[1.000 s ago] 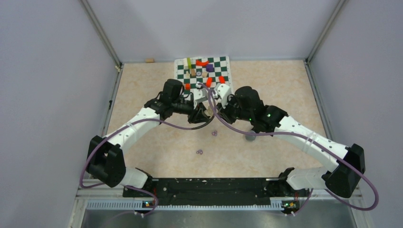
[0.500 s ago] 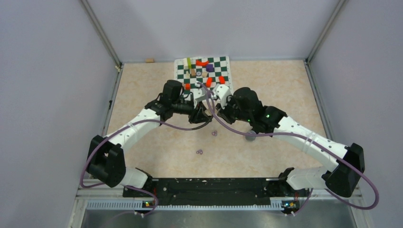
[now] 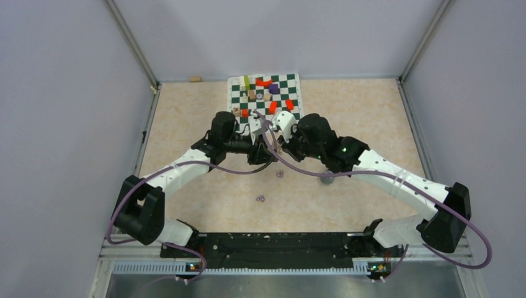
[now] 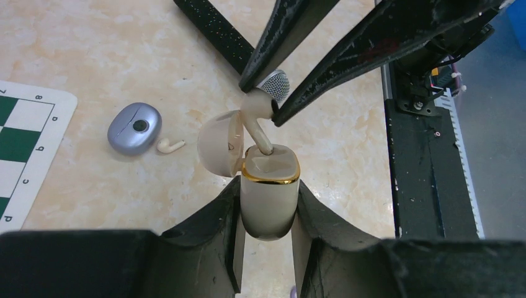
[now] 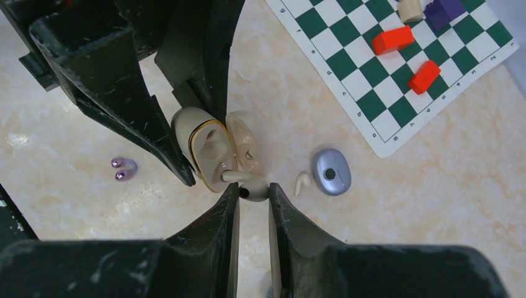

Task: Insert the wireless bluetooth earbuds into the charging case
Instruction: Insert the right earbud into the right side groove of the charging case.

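Observation:
My left gripper is shut on a cream charging case with a gold rim, its lid swung open. My right gripper is shut on the head of a cream earbud. The earbud's stem reaches into the case's mouth. A second cream earbud lies on the table beside a blue-grey closed case. Tiny purple earbuds lie loose on the table in front of the arms. In the top view both grippers meet mid-table, hiding the case.
A green-and-white chessboard with red, purple and tan blocks lies at the back. Another purple piece sits nearer the bases. A grey mesh-headed microphone lies under my right arm. The black base rail is on the near side.
Both grippers have stayed almost in place over the middle of the table. Both grips are unchanged.

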Action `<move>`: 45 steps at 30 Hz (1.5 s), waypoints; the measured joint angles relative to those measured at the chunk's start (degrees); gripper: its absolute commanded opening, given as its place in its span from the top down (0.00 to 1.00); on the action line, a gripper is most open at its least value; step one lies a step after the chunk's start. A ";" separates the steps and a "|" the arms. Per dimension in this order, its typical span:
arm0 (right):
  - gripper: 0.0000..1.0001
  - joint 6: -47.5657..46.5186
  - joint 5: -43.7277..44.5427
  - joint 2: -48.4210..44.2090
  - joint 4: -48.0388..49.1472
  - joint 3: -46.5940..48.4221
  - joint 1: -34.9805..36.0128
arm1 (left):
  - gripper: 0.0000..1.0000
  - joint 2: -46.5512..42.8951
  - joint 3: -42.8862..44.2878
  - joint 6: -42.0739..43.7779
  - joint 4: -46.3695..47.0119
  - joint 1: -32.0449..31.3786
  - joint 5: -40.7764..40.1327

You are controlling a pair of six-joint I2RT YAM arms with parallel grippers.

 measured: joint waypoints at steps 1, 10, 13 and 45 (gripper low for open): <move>0.86 -0.09 0.15 0.13 -0.15 0.42 0.07 | 1.00 -0.02 -0.61 -0.52 1.44 0.00 0.20; 0.86 -1.81 0.02 0.57 -1.03 3.21 1.40 | 1.00 -1.46 -11.61 -12.26 26.60 0.94 1.66; 0.86 -2.64 0.22 0.61 -1.38 3.45 1.62 | 1.00 -1.49 -13.73 -14.95 32.35 1.20 1.33; 0.86 -27.02 10.58 -5.75 6.05 -2.23 9.27 | 1.00 5.01 -28.46 -24.68 79.71 -0.52 -8.31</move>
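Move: The right hand, holding the right earbud, has the open charging case about 3 cm to its left, 3 cm below and 1 cm back. A stray earbud lies about 4 cm ahead and 4 cm right on the table, some 17 cm down; beyond it a blue-grey case is 8 cm ahead and 5 cm right, and purple earrings lie 3 cm back and 2 cm left. From the left hand, gripping the case, the held earbud is about 4 cm right and 3 cm up. The earbud's stem comes free of the case's right-hand groove as the right hand lifts it some 6 cm, dips about 2 cm, then climbs again, tilting its fingers upward and turning counter-clockwise. Still gripping the case, the left hand swings its fingertips up about 25 degrees and rises some 2 cm; neither grip opens. ##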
